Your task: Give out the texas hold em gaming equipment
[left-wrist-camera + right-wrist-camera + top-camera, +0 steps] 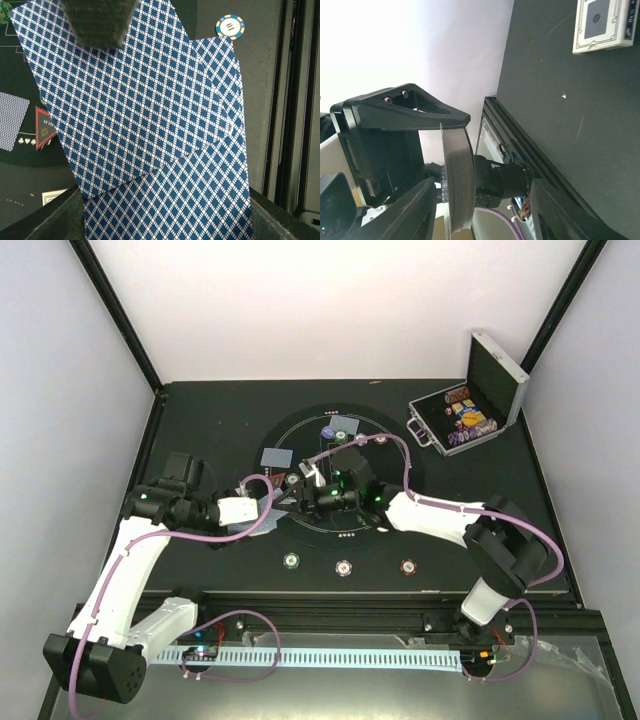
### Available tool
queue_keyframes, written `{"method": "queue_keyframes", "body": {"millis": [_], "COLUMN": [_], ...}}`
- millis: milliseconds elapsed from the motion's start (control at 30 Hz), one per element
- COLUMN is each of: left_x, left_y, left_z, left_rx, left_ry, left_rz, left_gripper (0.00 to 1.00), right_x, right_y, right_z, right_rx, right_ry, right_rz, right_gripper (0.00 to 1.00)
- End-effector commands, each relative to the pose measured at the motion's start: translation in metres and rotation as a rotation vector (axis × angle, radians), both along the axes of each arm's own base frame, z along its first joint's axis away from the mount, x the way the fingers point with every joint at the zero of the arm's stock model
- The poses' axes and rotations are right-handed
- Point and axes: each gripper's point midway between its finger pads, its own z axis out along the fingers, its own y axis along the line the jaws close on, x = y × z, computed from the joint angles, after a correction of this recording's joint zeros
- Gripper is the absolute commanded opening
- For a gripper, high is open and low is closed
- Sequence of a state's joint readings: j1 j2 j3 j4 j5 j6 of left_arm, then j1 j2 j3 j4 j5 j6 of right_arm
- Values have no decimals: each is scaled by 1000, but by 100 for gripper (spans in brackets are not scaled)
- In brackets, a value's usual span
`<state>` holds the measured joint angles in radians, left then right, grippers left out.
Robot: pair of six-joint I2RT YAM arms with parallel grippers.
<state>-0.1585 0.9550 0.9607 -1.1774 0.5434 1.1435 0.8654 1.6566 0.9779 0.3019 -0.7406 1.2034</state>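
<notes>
A deck of blue-checked playing cards [200, 200] fills the left wrist view, and my left gripper [167, 212] is shut on it. The top card [125, 100] lies askew on the deck with one right finger [100, 20] resting on it. My right gripper [482, 192] is open, and the deck [457, 180] stands edge-on between its jaws. Over the mat's near left, both grippers meet: left gripper [268, 508], right gripper [298, 495]. Single cards [277, 456] [343, 425] lie on the round black mat [400, 455]. Three chips [291, 560] [343, 567] [408, 565] sit near its front. A red triangle marker [45, 127] lies behind the deck.
An open silver case [497, 380] with chips stands at the back right. A white card box [605, 25] lies on the table. One chip [230, 26] sits beyond the deck. The table's front rail [380, 592] runs just behind the arm bases.
</notes>
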Motion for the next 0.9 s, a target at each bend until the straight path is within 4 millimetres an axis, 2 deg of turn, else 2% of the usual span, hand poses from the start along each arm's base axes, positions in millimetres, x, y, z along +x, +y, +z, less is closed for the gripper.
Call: {"method": "queue_keyframes", "body": {"millis": [0,400,733,867], "left_x": [3,3,2,2], "left_y": [-1,0,0,1], "left_z": [8,6,4,4], "left_rx": [-10,-5,-1,4], "left_ry": [-40,-40,-34,-37], "left_rz": [-6,-5,-5,-5], "left_gripper": [2,1,1,2], "right_x": [4,-1,3,11], "right_y": [-13,-19,-34,-53], "right_z": [11,25,21,19], "right_rx": [11,51,27,9], "right_ry": [-41,-38,-43,-49], "right_rz": [-25,-35,-62,-97], "right_gripper": [52,12,7,3]}}
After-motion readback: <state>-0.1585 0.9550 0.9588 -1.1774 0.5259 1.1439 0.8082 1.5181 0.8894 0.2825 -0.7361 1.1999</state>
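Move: The partly slid-out top card has its middle about 5 cm left and 3 cm back of the right hand, a centimetre below; the deck held in the left hand is about 8 cm left and 6 cm back. On the table, some 17 cm below, the red-edged triangle lies 5 cm ahead and 4 cm left, a green chip 6 cm straight ahead. From the left hand, the card's middle is roughly 6 cm right and 3 cm ahead. The right fingers close on the loosened top card and draw it about 3 cm right, rising some 2. ##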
